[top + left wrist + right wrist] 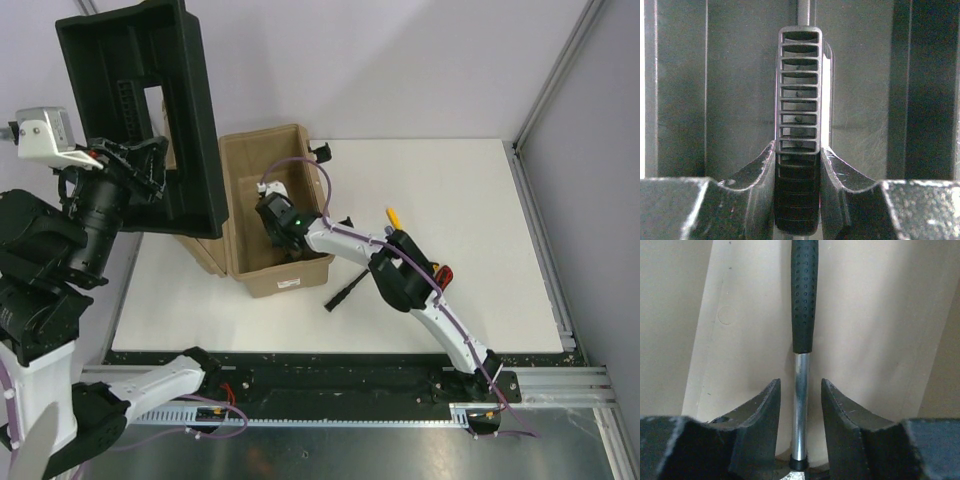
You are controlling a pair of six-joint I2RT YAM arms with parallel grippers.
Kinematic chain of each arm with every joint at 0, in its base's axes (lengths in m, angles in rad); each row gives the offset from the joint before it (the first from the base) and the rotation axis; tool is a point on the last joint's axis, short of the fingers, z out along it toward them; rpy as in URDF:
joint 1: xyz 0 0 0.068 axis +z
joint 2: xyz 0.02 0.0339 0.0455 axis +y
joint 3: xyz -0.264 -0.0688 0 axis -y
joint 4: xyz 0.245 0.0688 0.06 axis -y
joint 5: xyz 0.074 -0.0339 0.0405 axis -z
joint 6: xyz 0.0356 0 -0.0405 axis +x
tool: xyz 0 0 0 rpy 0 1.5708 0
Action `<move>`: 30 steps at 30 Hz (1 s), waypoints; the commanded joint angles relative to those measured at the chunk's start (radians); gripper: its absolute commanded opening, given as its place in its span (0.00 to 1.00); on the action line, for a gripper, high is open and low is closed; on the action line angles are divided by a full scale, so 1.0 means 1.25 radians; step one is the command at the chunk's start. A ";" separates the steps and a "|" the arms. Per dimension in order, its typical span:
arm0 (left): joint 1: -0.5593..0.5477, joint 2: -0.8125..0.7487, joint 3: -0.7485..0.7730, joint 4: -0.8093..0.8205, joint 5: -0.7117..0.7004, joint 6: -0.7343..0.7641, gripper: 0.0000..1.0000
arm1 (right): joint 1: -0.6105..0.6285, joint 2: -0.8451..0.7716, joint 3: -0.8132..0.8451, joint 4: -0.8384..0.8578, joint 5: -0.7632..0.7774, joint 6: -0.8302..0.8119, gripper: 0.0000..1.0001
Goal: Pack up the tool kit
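The tan toolbox [285,281] stands open at the table's left. Its black inner tray [150,100] is lifted high above and left of the box, tilted nearly upright. My left gripper [140,165] is shut on the tray's ribbed black handle [799,100], pads tight on both sides [799,150]. My right gripper [272,215] reaches down inside the toolbox. Its jaws [800,385] stand open around the hammer's [804,300] steel shaft, with a gap on each side. The hammer lies on the box's tan floor [880,330], black grip pointing away.
On the white table right of the box lie a black-handled screwdriver [345,292], a yellow knife [394,215] and a red-black handled tool [447,275], partly hidden by my right arm. A black latch [322,152] sticks out at the box's far corner.
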 commanded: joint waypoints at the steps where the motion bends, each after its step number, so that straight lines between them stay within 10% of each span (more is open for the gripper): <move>1: -0.001 -0.002 0.004 0.078 -0.020 0.022 0.00 | -0.005 -0.029 0.046 0.016 0.015 -0.019 0.48; 12: 0.000 -0.009 -0.031 0.076 -0.069 0.021 0.00 | -0.044 -0.277 -0.043 0.080 0.013 0.017 0.62; 21: -0.002 0.059 -0.009 0.077 0.173 0.019 0.00 | -0.114 -0.634 -0.370 0.129 0.072 0.107 0.66; 30: -0.141 0.221 0.027 0.102 0.241 -0.003 0.00 | -0.246 -0.966 -0.558 -0.081 0.279 0.180 0.65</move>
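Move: The right hand is low inside the box, its fingers already parted around the hammer, whose middle lies about 4 cm ahead and 2 cm left. The yellow screwdriver lies about 29 cm right and 3 cm ahead; the mallet is about 17 cm right and 13 cm back, both slightly lower. The left hand holds the black tray high, with the box's middle about 27 cm ahead, 12 cm right and some 48 cm below. Up and out of the box, about 28 cm, goes the right hand, fingers opening wider as it leaves the hammer; on the way it swings some 25 cm right to the screwdrivers' side, turning clockwise. The left hand, keeping its grip on the tray, at first barely moves, then sweeps about 11 cm right, also forward and down towards the box, turning some 20 degrees clockwise. ##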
